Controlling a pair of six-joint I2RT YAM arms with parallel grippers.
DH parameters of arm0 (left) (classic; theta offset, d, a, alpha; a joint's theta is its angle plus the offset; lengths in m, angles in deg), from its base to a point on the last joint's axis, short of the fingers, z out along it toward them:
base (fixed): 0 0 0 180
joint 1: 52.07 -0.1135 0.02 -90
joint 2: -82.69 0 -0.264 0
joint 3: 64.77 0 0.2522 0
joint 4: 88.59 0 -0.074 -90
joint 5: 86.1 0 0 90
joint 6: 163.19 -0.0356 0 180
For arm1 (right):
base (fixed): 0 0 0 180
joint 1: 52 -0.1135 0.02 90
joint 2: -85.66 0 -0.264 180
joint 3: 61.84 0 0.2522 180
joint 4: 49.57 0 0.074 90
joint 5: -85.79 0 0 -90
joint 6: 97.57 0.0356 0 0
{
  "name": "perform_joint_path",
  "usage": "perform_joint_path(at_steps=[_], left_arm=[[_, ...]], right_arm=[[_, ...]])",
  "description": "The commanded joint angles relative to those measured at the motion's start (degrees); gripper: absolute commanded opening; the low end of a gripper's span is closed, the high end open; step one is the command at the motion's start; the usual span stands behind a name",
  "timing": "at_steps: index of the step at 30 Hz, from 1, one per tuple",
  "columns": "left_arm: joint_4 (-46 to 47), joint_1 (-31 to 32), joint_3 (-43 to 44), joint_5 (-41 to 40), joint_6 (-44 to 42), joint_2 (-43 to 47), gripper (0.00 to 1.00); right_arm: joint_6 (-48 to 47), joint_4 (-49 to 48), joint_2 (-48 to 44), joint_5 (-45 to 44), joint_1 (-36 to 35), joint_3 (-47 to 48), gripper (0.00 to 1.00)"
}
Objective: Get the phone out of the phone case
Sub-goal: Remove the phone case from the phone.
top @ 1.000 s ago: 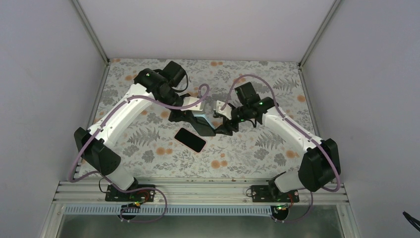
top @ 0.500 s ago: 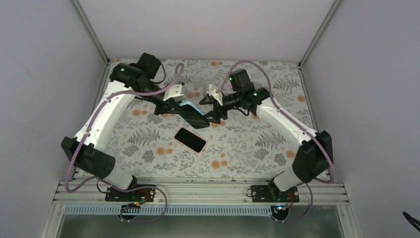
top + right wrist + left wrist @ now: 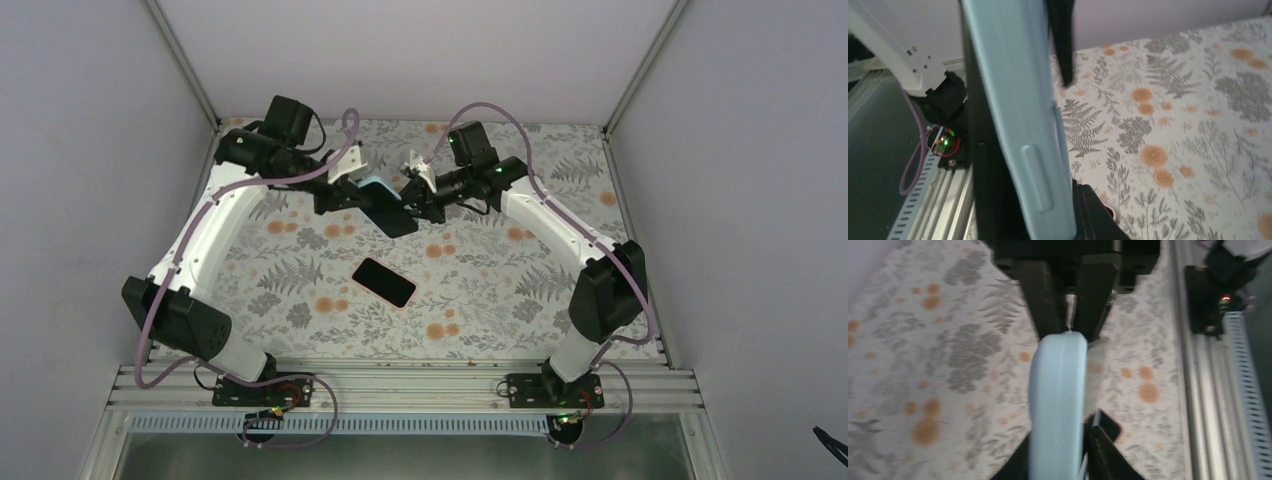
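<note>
A black phone (image 3: 383, 281) lies flat on the floral table, mid-centre. Above and behind it, the light-blue phone case (image 3: 378, 190) hangs in the air with its dark face turned toward the camera. My left gripper (image 3: 362, 194) is shut on its left end. My right gripper (image 3: 424, 200) is closed on its right end. In the left wrist view the phone case (image 3: 1057, 405) runs edge-on between my fingers (image 3: 1104, 445). The right wrist view shows the phone case (image 3: 1020, 100) with its side button, a finger (image 3: 1090, 212) pressed on it.
The floral mat (image 3: 500, 290) covers the table, walled by plain panels at the back and sides. An aluminium rail (image 3: 400, 385) with both arm bases runs along the near edge. The two arms meet over the back half of the mat.
Both arms have carried the phone case up and toward the back of the table. The right gripper, open earlier, has closed on the case's right end. The phone has not moved.
</note>
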Motion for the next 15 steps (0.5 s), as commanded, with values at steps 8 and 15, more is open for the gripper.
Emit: perform_joint_path(at_steps=[8, 15], left_arm=[[29.6, -0.1, 2.2, -11.2, 2.5, 0.9, 0.86], [42.6, 3.4, -1.7, -14.0, 7.0, 5.3, 1.00]], right_arm=[[22.4, -20.1, -11.4, 7.1, 3.7, -2.9, 0.03], [39.0, -28.0, -10.8, -23.3, 14.4, -4.7, 0.03]])
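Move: The blue-cased phone is held up between the hands: its middle lies some 4 cm to the right, 2 cm back and 2 cm below the left hand, which still pinches its left long edge. From the right hand that middle is about 4 cm to the left, 1 cm back and 1 cm below. The other phone lies flat on the table, about 7 cm back, 5 cm left and 26 cm below the right hand. The right fingers close to a pinch on the right long edge of the cased phone while the left fingers open wide and let go of the opposite edge. The left hand goes up and forward, about 9 cm up, tipping its fingers upward; the right, after a slow start, carries the phone up, forward and to its right, turning clockwise some 25 degrees. ##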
